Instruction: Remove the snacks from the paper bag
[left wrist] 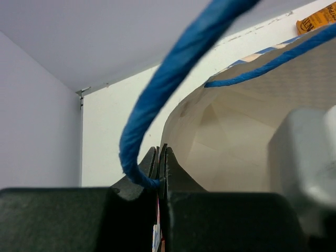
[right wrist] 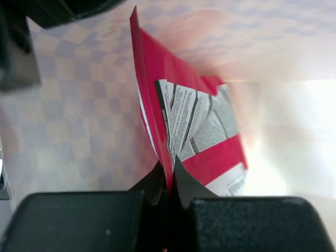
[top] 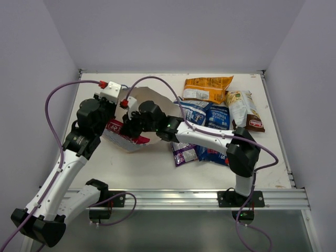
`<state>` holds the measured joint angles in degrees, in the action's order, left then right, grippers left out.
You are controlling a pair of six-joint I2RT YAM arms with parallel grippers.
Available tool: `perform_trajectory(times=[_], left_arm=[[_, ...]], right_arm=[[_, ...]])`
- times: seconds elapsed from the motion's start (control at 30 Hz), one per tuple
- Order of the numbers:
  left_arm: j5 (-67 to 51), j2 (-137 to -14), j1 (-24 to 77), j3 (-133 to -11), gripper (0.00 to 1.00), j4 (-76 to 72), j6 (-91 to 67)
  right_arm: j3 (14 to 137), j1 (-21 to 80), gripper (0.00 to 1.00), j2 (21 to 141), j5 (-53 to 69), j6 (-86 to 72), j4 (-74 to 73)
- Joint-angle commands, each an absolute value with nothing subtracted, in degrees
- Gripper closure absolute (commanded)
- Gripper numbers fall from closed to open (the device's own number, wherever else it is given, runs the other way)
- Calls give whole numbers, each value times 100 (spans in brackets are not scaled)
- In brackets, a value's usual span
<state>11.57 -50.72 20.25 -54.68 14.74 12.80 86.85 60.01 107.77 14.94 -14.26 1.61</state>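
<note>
The blue-and-white checked paper bag [top: 153, 98] stands upright at the table's left middle, its cream inside [left wrist: 236, 136] showing. My left gripper [top: 114, 118] [left wrist: 159, 157] is shut on the bag's rim where a blue cord handle [left wrist: 173, 68] is fixed. My right gripper [top: 132, 129] [right wrist: 170, 170] reaches into the bag's mouth and is shut on the edge of the pink-red packet [top: 116, 127] [right wrist: 194, 121]. The other snacks lie on the table to the right: orange [top: 207, 88], brown-and-cream [top: 244, 110], two blue-white [top: 194, 113] [top: 218, 116], dark blue-red [top: 212, 155] and small purple [top: 184, 154].
The right arm's forearm [top: 205, 137] stretches leftward over the purple and dark blue-red packets. White walls close the table at the back and sides. An aluminium rail [top: 173, 198] runs along the near edge. The orange packet's corner also shows in the left wrist view [left wrist: 317, 18].
</note>
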Motion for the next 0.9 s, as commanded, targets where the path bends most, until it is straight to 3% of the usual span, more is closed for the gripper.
perform_trajectory(times=[0.0,0.27,0.57,0.7,0.87], left_arm=[[1450,-4948,1986,-5651,100,1371,1274],[2003,-4966,1986,-5493,100,1362,1222],[2443,-5089,1960,-5458,100,1380,1046],[2531,-5194,1811,-5493,100,1345,906],[2540,-5632,1276,-5765,100,1423,345]], right_arm=[[8474,5758,100,9847,1117,-1205,352],[8050,5274,100,8456,624,-827,18],[9403,4896,100,7613,203,-317,-835],[9677,4790,100,7244,-612,95,-1081],[9168,4702,100,6672,-1581,255,-1353]])
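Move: The right hand, shut on the red snack pack inside the paper bag, has the bag's middle about 6 cm ahead, 2 to its right and 6 below. It is carrying towards the snacks laid out about 20 cm lower: the purple pack is level with it and 24 cm right, the blue-and-white one 22 ahead and 25 right, the orange one 36 ahead and 38 right. From the left hand, the bag's middle is 3 cm back, 10 right, 16 below. Keeping its pinch on the red pack's edge, the right hand draws the pack out of the paper bag, first rightward, then steeply up and on to the right: some 30 cm up and 25 across. The wrist tips its fingers upward and turns about 30 degrees clockwise. The left hand, still gripping the rim beside the blue handle, pulls the bag about 5 cm left, swinging counter-clockwise. ##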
